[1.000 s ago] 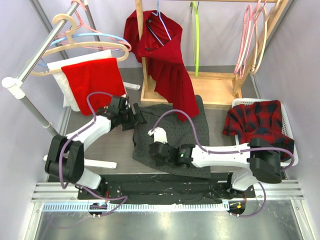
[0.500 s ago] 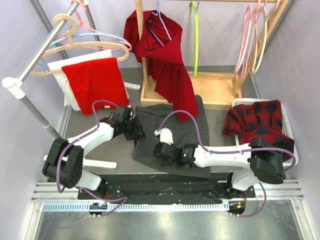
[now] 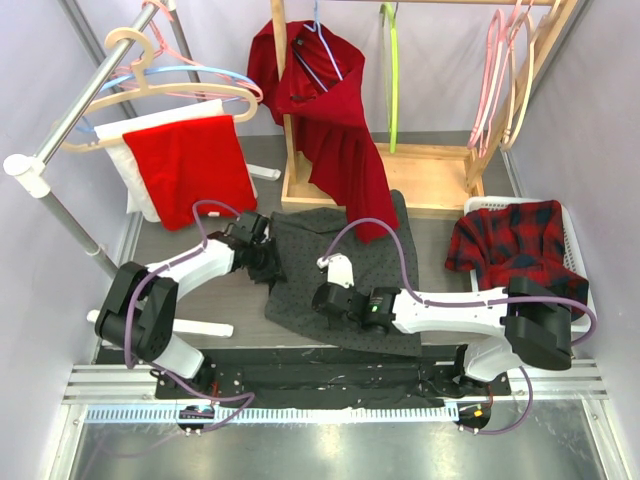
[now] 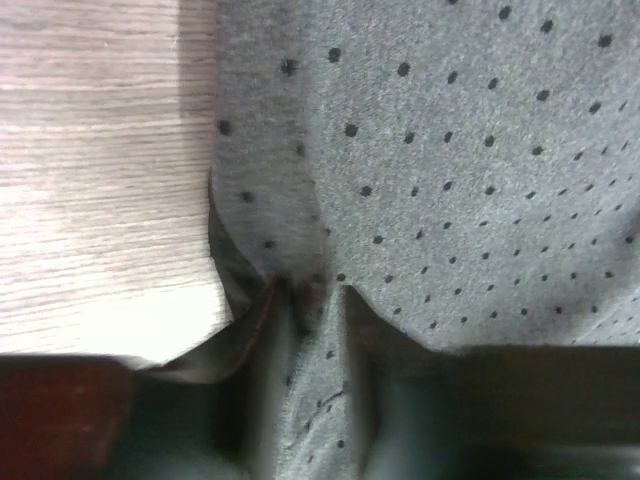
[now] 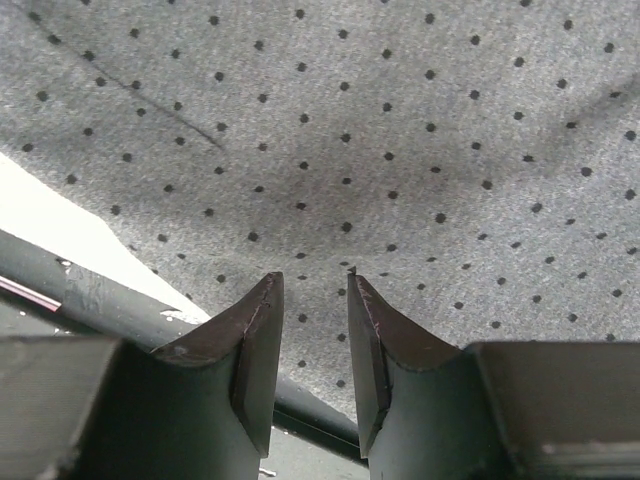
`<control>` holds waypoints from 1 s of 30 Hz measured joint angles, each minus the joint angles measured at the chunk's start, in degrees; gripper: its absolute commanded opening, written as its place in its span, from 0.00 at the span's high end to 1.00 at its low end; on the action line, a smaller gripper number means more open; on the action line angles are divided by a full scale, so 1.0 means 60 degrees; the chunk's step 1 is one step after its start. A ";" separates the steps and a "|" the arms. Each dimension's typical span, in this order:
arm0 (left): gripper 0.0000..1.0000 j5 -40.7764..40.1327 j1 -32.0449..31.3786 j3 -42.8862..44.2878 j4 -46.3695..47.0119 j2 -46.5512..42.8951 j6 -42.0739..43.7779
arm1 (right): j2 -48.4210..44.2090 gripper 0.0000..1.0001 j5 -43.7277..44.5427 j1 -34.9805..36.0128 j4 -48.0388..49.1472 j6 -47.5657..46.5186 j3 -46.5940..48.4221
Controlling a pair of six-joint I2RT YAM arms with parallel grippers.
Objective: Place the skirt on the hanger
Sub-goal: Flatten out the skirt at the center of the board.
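The grey dotted skirt (image 3: 350,270) lies flat on the table in front of the wooden rack. My left gripper (image 3: 272,265) is at the skirt's left edge; in the left wrist view the gripper (image 4: 308,300) is still part open and closing on the edge of the skirt (image 4: 450,150). My right gripper (image 3: 322,297) hovers over the skirt's near-left part. In the right wrist view that gripper (image 5: 312,285) stands open by a narrow gap, tips close to the flat skirt (image 5: 350,130), nothing between them. Hangers (image 3: 150,75) hang on the left rail; a green hanger (image 3: 390,75) and pink hangers (image 3: 500,70) hang on the wooden rack.
A red garment (image 3: 335,130) drapes from the wooden rack (image 3: 430,175) onto the skirt's far edge. Red and white cloths (image 3: 190,160) hang on the left metal rail (image 3: 80,110). A white basket (image 3: 572,225) with plaid cloth stands at right. A black bar (image 5: 100,300) runs under the skirt's near edge.
My left gripper slid along to the skirt's left edge and is closing on the fabric. My right gripper shifted a little to the right over the skirt.
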 measured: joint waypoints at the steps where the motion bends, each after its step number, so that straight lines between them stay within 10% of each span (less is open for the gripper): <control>1: 0.97 -0.0025 0.0000 0.0026 -0.0080 0.0000 0.0036 | -0.0004 0.64 -0.0004 -0.0015 -0.0007 0.0018 -0.0011; 19: 1.00 0.2222 0.0000 -0.0313 0.1384 -0.2586 -0.0448 | -0.0047 0.64 0.0288 -0.0310 -0.0357 0.0302 -0.0084; 30: 1.00 0.3829 0.0189 -0.3111 0.6029 0.0350 -0.1931 | -0.0135 0.65 0.0364 -0.0368 -0.0543 0.0335 -0.0095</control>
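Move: The skirt's left edge lies right at the left fingertips, practically at their height. The skirt's middle is about 13 cm to the right and 1 cm ahead. The red garment's hem hangs over the skirt's far part, some 9 cm ahead and 19 cm right. From the right hand, low over the skirt's near part, that left edge is about 9 cm to the left, 8 cm ahead and 3 cm lower. Shut the left gripper on the skirt's edge and pinch it, then lift it about 10 cm while carrying it some 5 cm right over the skirt and rolling the fingertips out to the right by nearly 30 degrees. Bring it quickly down again, drawing back about 3 cm, grip kept. Let the right hand, part open, drift 2 cm right and slightly forward, low over the skirt. ##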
